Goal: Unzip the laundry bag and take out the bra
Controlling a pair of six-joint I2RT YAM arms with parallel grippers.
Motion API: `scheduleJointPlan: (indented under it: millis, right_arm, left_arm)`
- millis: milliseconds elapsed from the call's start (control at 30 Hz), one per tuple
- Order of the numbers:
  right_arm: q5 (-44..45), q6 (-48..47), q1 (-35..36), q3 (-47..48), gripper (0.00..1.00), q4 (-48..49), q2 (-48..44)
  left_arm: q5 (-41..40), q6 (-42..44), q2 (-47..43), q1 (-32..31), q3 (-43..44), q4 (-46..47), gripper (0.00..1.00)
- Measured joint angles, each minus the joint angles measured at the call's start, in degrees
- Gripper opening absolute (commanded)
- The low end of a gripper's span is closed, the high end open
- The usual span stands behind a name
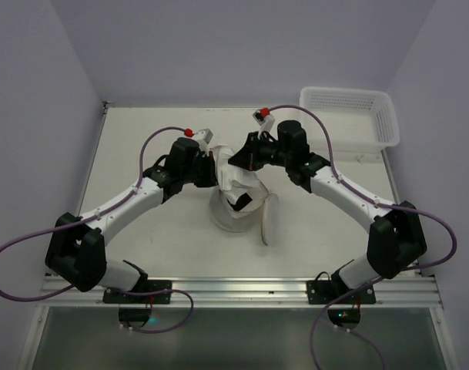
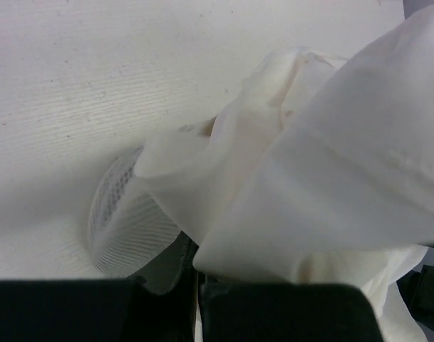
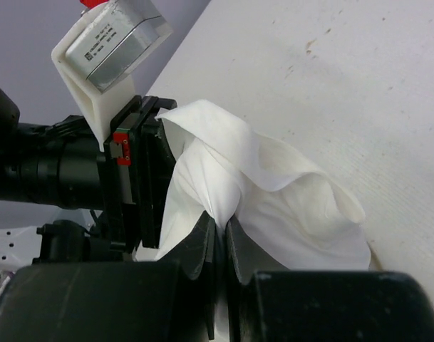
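Note:
The laundry bag, a white mesh pouch with tan rim hoops, sits mid-table with its lid flap hanging open to the right. Its mesh also shows in the left wrist view. A white bra is pulled up out of its mouth, with a dark mark below it. My left gripper is shut on the bra's left side, fingertips pinched together. My right gripper is shut on a fold of the same bra, right beside the left gripper. The bra's lower part hangs into the bag.
A white slotted plastic basket stands at the back right corner. The left arm's wrist camera block sits close to my right gripper. Walls close off the table's left, back and right.

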Motion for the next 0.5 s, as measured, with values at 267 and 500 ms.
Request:
scheduleJointPlan:
  millis: [267,500]
  right_arm:
    - [7.7,-0.1,-0.2,1.9,0.0,-4.0,-2.8]
    - [15.7,-2.3,-6.6,12.6,0.0,-10.3,-7.5]
  left_arm:
    - [-1.6,0.0,-1.1,0.0,-4.7,2.0,0.0]
    - [-3.0,0.0,-1.1,0.7,-8.5,1.9,0.0]
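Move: The right hand grips the white garment, still half in the laundry bag, whose middle is about 6 cm back, 3 cm left and 17 cm below. The white basket is roughly 20 cm ahead and 36 cm right; the bag's hanging lid is some 10 cm back and 8 cm right. From the left hand, pinching the rim, the bag's middle is 4 cm back and 7 cm right, the basket 22 cm ahead and 45 cm right. Keeping its pinch on the white garment, the right hand draws it up out of the laundry bag, slowly at first and then fast, rising about 11 cm while going right and forward towards the basket side and swinging some 20 degrees clockwise. The left hand keeps the bag's rim pinched and sinks about 5 cm, drifting slightly left. ##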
